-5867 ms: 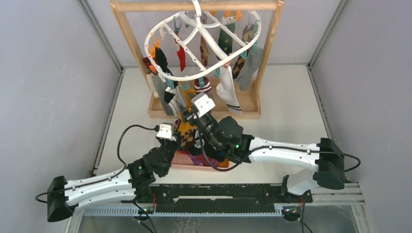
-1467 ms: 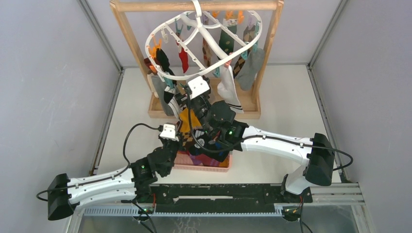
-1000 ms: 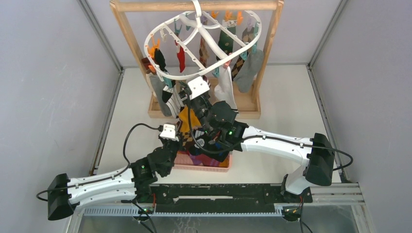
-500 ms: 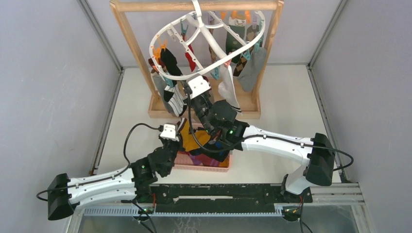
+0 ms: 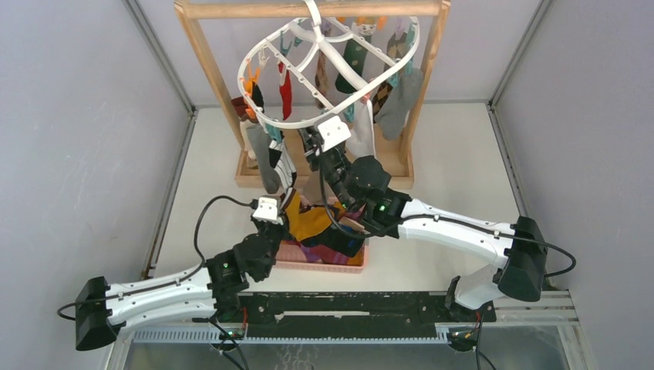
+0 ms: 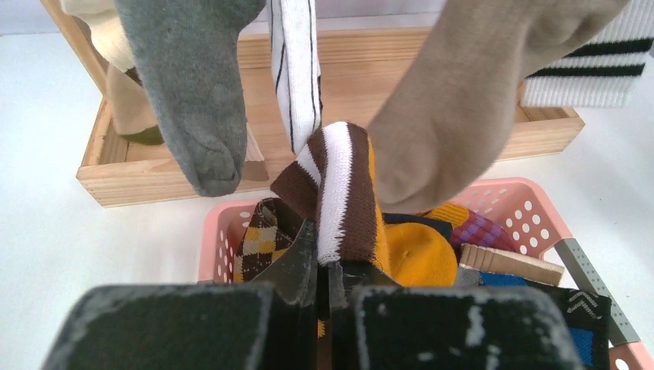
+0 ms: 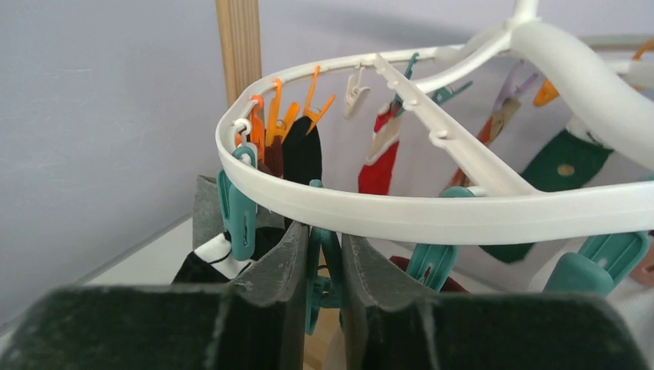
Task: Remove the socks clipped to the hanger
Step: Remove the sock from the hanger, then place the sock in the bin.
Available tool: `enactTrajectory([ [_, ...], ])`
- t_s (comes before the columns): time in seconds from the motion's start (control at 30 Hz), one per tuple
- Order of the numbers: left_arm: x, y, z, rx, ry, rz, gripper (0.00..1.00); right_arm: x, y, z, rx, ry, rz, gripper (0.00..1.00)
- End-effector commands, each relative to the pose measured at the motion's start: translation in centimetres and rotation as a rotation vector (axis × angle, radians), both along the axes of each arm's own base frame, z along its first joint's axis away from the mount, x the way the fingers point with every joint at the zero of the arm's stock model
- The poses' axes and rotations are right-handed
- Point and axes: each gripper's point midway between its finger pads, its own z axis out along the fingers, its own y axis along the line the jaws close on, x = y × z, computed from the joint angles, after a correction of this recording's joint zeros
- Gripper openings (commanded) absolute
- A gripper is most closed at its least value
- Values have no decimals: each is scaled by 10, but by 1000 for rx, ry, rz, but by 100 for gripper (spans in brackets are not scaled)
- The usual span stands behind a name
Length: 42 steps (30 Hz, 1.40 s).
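Note:
The white oval hanger (image 5: pixel 287 122) hangs from the wooden stand with several socks clipped round it. Its ring (image 7: pixel 432 208) fills the right wrist view. My right gripper (image 7: pixel 324 266) is shut on a teal clip (image 7: pixel 321 289) just under the ring's near edge, and shows from above too (image 5: pixel 314 145). My left gripper (image 6: pixel 332 266) is shut on a brown, white and mustard striped sock (image 6: pixel 339 193) over the pink basket (image 6: pixel 532 193). From above, that sock (image 5: pixel 308 223) drapes from the left gripper (image 5: pixel 283 210) into the basket, free of the hanger.
A grey sock (image 6: pixel 193 92), a black-and-white striped one (image 6: pixel 297 69) and a beige one (image 6: pixel 455 116) dangle just ahead of the left gripper. The wooden stand (image 5: pixel 208 58) has a tray base (image 5: pixel 397 179). The basket (image 5: pixel 293 254) holds several socks. Grey walls close in both sides.
The striped mustard sock came off its clip and dropped towards the basket, still in my left gripper. My right gripper shifted right along the ring and closed on another teal clip. The hanger swung.

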Motion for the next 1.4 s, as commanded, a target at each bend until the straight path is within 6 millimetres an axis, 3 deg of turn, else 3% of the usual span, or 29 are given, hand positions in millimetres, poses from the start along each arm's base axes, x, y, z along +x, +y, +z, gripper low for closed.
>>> enactTrajectory([
  [0.0, 2, -4, -1, -21, 14, 8, 0, 0, -20, 7, 67, 39, 32, 29],
  [0.17, 3, -6, -16, 8, 42, 21, 0, -1, -29, -13, 64, 91, 50, 57],
  [0.47, 3, -7, -43, 51, 96, 41, 1, -12, -39, -65, 43, 217, 86, 74],
  [0.6, 4, -9, -57, 77, 123, 49, 6, -19, -53, -86, 57, 264, 85, 76],
  [1.0, 7, -24, -95, 145, 188, 53, 54, -49, -87, -143, 112, 371, 115, 76],
  [1.2, 11, -33, -105, 190, 209, 60, 79, -53, -87, -180, 74, 443, 110, 76],
  [1.27, 10, -36, -106, 193, 216, 53, 89, -54, -84, -191, 54, 467, 112, 76],
  [1.3, 9, -37, -104, 196, 214, 51, 99, -55, -83, -196, 45, 476, 114, 76],
  [1.37, 8, -38, -96, 189, 202, 54, 100, -56, -80, -203, 25, 490, 115, 76],
])
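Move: The left hand holds the yellow sock by its brown-and-white cuff; the pink basket's middle is about 6 cm to its right, 3 cm ahead and 16 cm below, with the striped sock some 9 cm ahead and 7 cm above, 1 cm to the left. The right hand still has the emptied teal clip between its fingers; the taupe sock's middle hangs roughly 4 cm to its right, level in reach and 16 cm below, and the grey sock about 10 cm left, 1 cm back and 13 cm below. The left hand sinks some 12 cm into the pink basket with the yellow sock, drifting slightly right and tipping its fingertips down, and opens wide from about halfway down to let go of the cuff. Meanwhile the right hand opens off the teal clip and draws away from the hanger's rim, down about 20 cm, to the right and somewhat back, tipping down by nearly 30 degrees to end with open fingers just short of the taupe sock's toe. ##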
